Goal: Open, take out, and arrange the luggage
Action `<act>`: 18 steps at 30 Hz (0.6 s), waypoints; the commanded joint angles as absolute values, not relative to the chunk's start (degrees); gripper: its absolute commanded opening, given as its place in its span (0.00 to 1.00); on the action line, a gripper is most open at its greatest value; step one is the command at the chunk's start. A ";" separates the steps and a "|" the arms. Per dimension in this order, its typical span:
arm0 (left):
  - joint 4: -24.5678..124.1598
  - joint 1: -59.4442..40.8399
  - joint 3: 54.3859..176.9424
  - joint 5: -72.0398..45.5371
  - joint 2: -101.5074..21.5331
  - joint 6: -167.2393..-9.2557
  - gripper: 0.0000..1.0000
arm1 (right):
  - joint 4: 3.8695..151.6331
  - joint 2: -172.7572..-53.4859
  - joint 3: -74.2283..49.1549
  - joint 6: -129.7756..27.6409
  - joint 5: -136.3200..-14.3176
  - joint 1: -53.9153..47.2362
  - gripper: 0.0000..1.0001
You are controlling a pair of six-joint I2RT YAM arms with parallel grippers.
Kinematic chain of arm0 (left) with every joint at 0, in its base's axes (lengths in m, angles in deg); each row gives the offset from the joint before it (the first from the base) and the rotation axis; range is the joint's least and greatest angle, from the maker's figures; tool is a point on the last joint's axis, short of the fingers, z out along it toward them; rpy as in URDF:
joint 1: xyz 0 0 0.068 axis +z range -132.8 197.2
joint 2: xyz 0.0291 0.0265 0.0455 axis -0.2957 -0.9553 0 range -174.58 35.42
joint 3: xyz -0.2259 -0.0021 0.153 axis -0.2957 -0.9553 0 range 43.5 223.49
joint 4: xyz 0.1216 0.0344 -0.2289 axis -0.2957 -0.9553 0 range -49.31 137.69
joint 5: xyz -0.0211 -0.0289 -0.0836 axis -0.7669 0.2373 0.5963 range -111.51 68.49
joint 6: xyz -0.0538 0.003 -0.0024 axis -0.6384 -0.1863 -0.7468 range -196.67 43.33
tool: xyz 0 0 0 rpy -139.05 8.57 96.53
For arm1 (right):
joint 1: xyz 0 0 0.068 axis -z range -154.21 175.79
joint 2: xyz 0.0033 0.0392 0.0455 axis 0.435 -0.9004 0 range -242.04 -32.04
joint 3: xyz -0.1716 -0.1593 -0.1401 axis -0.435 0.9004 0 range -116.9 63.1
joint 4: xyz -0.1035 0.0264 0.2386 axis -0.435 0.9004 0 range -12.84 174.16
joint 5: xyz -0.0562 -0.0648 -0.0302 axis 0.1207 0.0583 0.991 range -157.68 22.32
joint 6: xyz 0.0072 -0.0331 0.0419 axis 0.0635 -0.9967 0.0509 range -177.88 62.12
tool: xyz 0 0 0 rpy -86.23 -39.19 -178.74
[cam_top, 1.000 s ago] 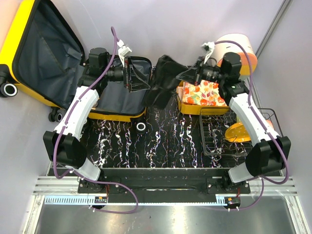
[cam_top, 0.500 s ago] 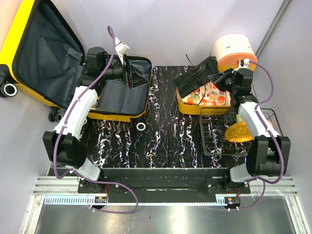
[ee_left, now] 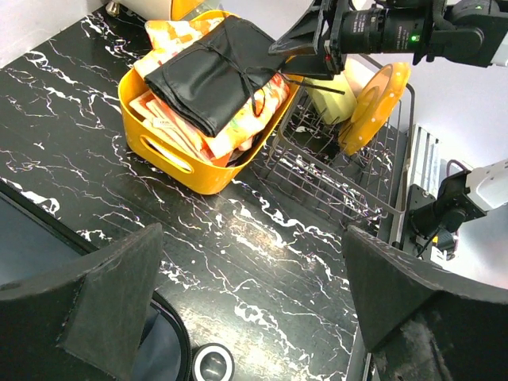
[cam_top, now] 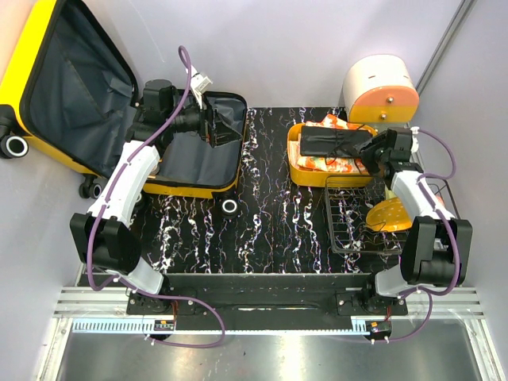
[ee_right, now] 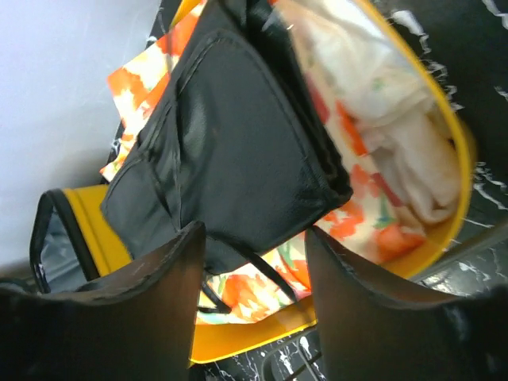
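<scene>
The yellow luggage (cam_top: 79, 87) lies open at the left, its lid propped against the wall and its grey-lined base (cam_top: 194, 163) on the table. My left gripper (cam_top: 218, 127) hovers over the base's right edge, open and empty; its wrist view shows the fingers (ee_left: 87, 309) wide apart over the black marbled table. A folded black bag (cam_top: 329, 143) (ee_left: 214, 71) (ee_right: 230, 135) rests on floral cloth (ee_right: 365, 214) in the yellow basket (cam_top: 295, 176) (ee_left: 159, 151). My right gripper (cam_top: 363, 151) (ee_right: 254, 270) is at the bag's right end, jaws apart, only a thin strap between them.
A wire rack (cam_top: 349, 230) (ee_left: 333, 171) holding a yellow plate (cam_top: 389, 216) (ee_left: 373, 103) stands at the right, just in front of the basket. A white and orange drum (cam_top: 381, 83) sits at the back right. A luggage wheel (cam_top: 229, 206) pokes out onto the table.
My right gripper carried the black bag rightwards from mid-table, set it on the basket and opened. My left gripper stayed over the luggage base and opened a little wider.
</scene>
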State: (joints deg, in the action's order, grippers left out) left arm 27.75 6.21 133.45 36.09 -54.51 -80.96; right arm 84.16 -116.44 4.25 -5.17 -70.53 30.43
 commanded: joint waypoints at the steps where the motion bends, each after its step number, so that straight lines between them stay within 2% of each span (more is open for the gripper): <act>1: 26.87 6.30 134.55 35.35 -52.65 -78.17 0.98 | 87.87 -114.66 1.05 -10.32 -71.97 33.51 0.72; 5: 24.41 6.39 134.03 35.18 -51.95 -75.54 0.98 | 89.64 -112.46 -4.13 -22.95 -78.72 35.80 0.84; 7: 23.44 6.39 133.59 34.91 -51.33 -74.22 0.98 | 89.29 -111.59 -7.21 -35.60 -82.77 35.98 0.85; 10: 22.56 6.39 132.79 34.21 -50.89 -72.63 0.98 | 86.48 -112.63 -9.14 -42.58 -91.47 35.90 0.84; 12: 22.29 6.47 132.53 33.69 -50.89 -72.19 0.98 | 90.13 -117.87 -14.65 -44.42 -96.06 34.41 0.83; 18: 22.20 8.32 133.41 33.33 -52.29 -75.52 0.98 | 98.06 -131.07 -25.13 -53.62 -95.98 30.28 0.86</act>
State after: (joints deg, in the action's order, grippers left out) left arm 21.28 6.61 132.84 34.32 -53.46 -74.38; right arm 91.59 -123.54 -20.76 -42.55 -92.34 32.88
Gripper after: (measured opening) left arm 0.976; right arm 0.848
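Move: Just beyond the right hand's fingertips, the black bag lies on the clothes in the yellow bin, its middle about 10 cm to the left, 3 cm ahead and 5 cm lower. The bin's own middle is some 11 cm left, level fore and aft. The drum-shaped box stands about 18 cm ahead and 5 cm right; the wire rack sits roughly 18 cm back, 8 cm right. From the left hand, the bag is about 35 cm right, 10 cm ahead and 22 cm down. Spreading its already half-open fingers wide, the right hand first slips about 3 cm to the right and a little back, clear of the bag's right end, then climbs quickly some 12 cm while swinging forward and left over the bin's right end. The wrist turns counter-clockwise by some 30 degrees, rolls left side down and tips its fingers up. ##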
